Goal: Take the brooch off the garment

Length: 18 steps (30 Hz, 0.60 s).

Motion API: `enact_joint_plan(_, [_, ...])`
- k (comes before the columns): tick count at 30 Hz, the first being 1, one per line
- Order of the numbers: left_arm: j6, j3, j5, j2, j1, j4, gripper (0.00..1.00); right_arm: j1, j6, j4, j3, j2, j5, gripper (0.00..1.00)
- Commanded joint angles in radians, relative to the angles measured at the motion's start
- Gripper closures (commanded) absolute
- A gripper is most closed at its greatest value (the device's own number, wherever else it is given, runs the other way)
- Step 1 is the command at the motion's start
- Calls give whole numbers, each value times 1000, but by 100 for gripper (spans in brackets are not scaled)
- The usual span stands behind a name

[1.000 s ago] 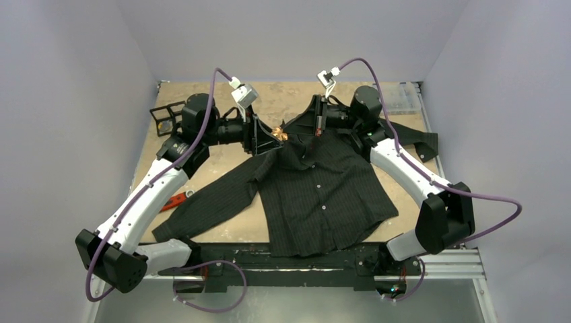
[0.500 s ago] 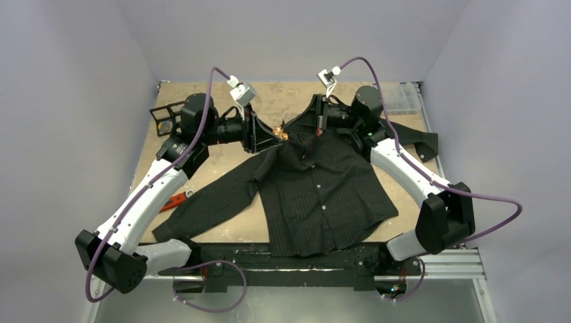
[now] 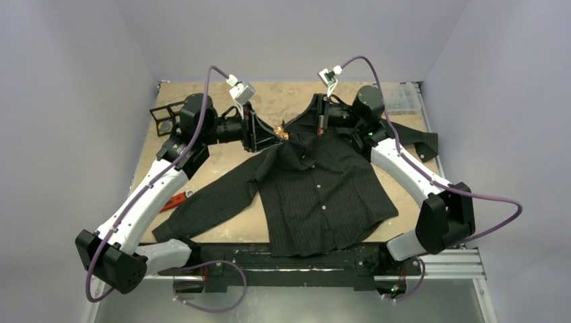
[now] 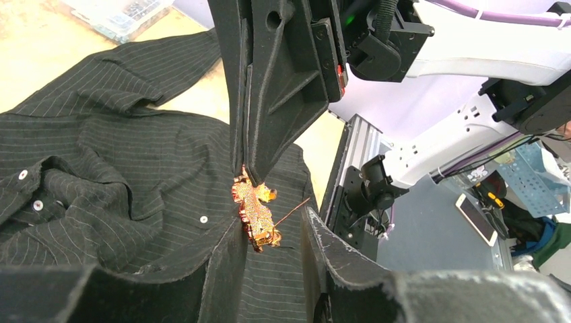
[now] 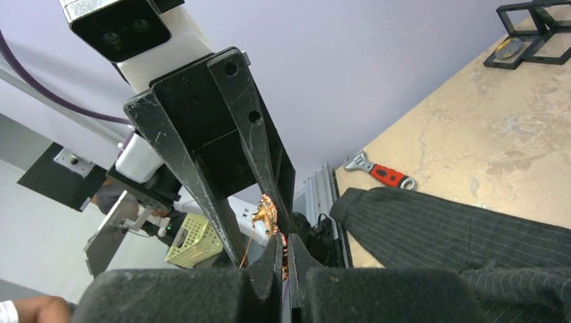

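Note:
The garment (image 3: 316, 195), a black pinstriped shirt with white buttons, lies spread on the table. It also shows in the left wrist view (image 4: 101, 168) and the right wrist view (image 5: 471, 235). Near its collar hangs the brooch (image 3: 283, 134), gold and leaf-shaped, with its thin pin splayed out (image 4: 254, 212). My right gripper (image 5: 283, 241) is shut on the brooch's top end (image 5: 266, 214) and reaches it from the side. My left gripper (image 4: 273, 219) straddles the brooch with its jaws apart. The brooch's body lies against one finger (image 4: 225, 256), and the pin's tip reaches the other.
A red-handled wrench (image 3: 176, 200) lies left of the shirt's sleeve. A black frame stand (image 3: 163, 118) sits at the back left. A clear plastic box (image 3: 404, 97) is at the back right corner. The shirt's other sleeve (image 3: 411, 138) trails under the right arm.
My left gripper's jaws have narrowed around the brooch. Its wrist has barely moved. My right gripper has kept its hold in place.

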Motion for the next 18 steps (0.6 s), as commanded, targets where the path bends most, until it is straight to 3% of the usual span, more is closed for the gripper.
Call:
enact_joint_plan(1, [-35, 7, 59, -25, -8, 109, 67, -1, -5, 8, 1, -2, 39, 100])
enact_joint_plan(6, [-47, -13, 65, -40, -7, 143, 51, 0, -2, 19, 0, -2, 22, 100])
enact_joint_plan(11, [-28, -15, 31, -45, -6, 117, 51, -2, 12, 41, -4, 3, 14, 100])
enact_joint_plan(15, [-31, -25, -46, -65, 0, 93, 44, -2, 12, 43, -1, 0, 13, 100])
enact_joint_plan(18, [-55, -34, -81, -73, 3, 96, 45, -2, 13, 42, -1, 1, 15, 100])
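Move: Just at the left fingertips is the brooch, about 1 cm ahead and 1 cm to the right of that hand and level with it, closest to the farther-out finger. The right fingertips pinching it are some 3 cm ahead and 1 cm right of the left hand; the garment's middle lies roughly 14 cm back, 12 cm right and 18 cm below. From the right hand the brooch sits about 1 cm back and 2 cm left, level. Opening by roughly a quarter of their full range, the left fingers spread around the brooch while that hand eases up about 1 cm, dipping barely back and returning, its wrist almost steady. The far left finger stays close beside the brooch as the near one draws clear of it and its open pin. Holding still, the right hand keeps its shut pinch on the brooch. ##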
